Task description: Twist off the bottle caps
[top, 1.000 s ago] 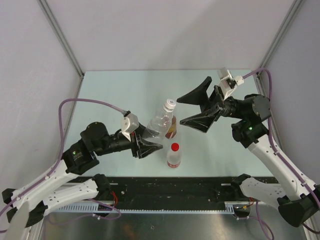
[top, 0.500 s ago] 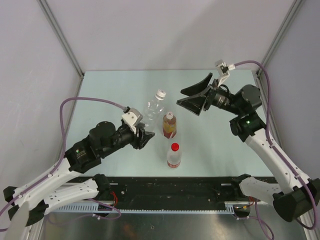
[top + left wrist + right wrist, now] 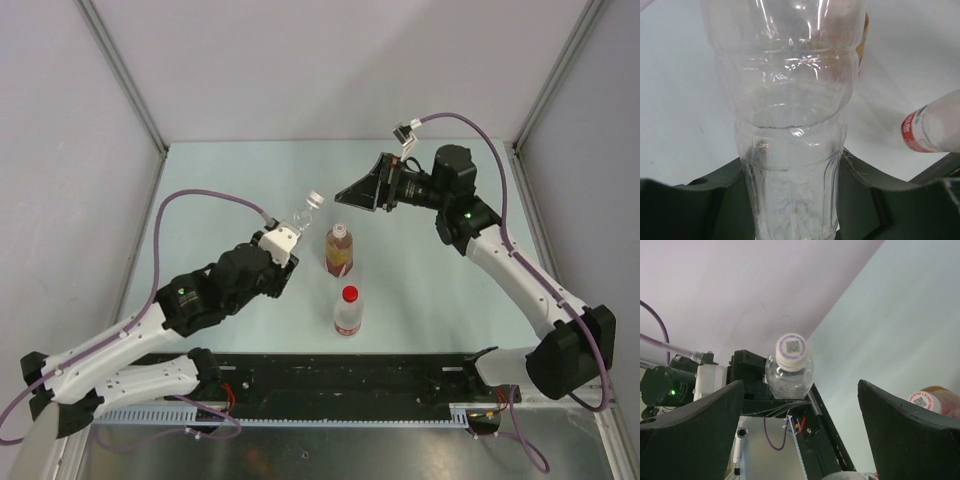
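Observation:
My left gripper (image 3: 288,236) is shut on the lower body of the clear plain bottle (image 3: 297,216), held off the table and tilted toward the back right. Its white cap (image 3: 313,199) is screwed on. In the left wrist view the bottle (image 3: 790,100) fills the frame between my dark jaws. My right gripper (image 3: 345,196) stands open just right of that cap, facing it. In the right wrist view the cap (image 3: 791,352) sits ahead, between the wide-spread fingers (image 3: 695,430). The amber bottle (image 3: 339,254) with a pale cap (image 3: 339,231) and the labelled bottle (image 3: 347,318) with a red cap (image 3: 350,294) stand upright mid-table.
Grey walls with metal corner posts (image 3: 120,75) close in the pale green table (image 3: 220,180) on three sides. A black rail (image 3: 350,375) runs along the near edge by the arm bases. Purple cables (image 3: 200,195) loop above both arms.
My left arm has carried the clear bottle back and left, away from the amber bottle, tilting its cap toward the right gripper. The right gripper has swung left, turned to face the cap and opened slightly wider.

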`<state>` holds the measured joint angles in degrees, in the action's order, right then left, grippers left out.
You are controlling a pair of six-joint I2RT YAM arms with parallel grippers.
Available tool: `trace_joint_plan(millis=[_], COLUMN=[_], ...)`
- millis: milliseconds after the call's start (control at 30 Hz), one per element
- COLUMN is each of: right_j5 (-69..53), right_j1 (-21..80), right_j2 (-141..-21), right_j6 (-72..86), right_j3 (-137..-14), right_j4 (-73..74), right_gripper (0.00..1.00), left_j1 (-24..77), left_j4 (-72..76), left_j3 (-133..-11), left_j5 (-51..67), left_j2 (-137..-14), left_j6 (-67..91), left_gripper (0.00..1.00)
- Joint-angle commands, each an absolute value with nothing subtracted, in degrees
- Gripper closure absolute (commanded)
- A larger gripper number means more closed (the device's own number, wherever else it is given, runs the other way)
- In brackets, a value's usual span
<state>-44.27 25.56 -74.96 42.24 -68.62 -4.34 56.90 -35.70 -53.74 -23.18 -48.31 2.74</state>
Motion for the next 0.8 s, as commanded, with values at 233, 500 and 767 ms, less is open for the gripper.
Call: trace_joint_plan(millis=[233, 500, 767], right_j5=[-45.0, -41.6, -42.8], right_j1=[29.0, 30.0, 31.0], right_j2=[-81.2, -84.2, -85.5], right_j6=[42.3, 40.5, 42.7], right_j3=[-74.4, -75.4, -75.4], right_j4=[2.9, 7.7, 5.2], right_gripper=[0.09, 0.31, 0.34], left_j1=[62.0, 63.3, 63.9], left_j4=[-42.1, -43.9, -44.7], left_j3=[-57.2, -58.2, -58.7], left_j5=[-34.4, -35.7, -35.4], left_j2=[-55.7, -57.4, -58.6], left_j6=[2.1, 3.3, 3.5], left_gripper=[1.0, 1.0, 1.0])
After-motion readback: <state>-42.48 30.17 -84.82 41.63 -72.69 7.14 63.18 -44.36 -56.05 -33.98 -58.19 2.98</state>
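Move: My left hand already holds the clear bottle; its white cap sits about 6 cm ahead of that hand, 5 cm to its right and 13 cm above. From my open right hand, which points left, the cap is some 7 cm to the left, 1 cm ahead and 1 cm lower. The tea bottle stands about 3 cm ahead of my right hand, 1 cm left and 25 cm below; the red-capped bottle is about 11 cm back, in line sideways and 26 cm below. I sink my right hand about 7 cm while easing it 3 or 4 cm left towards the clear bottle's cap, tilting it some 15 degrees and closing its wide-open fingers by about a third with the cap coming between them. My left hand keeps its grip, drops about 4 cm and rolls roughly 15 degrees so the cap leans right towards those fingers, then holds still. ##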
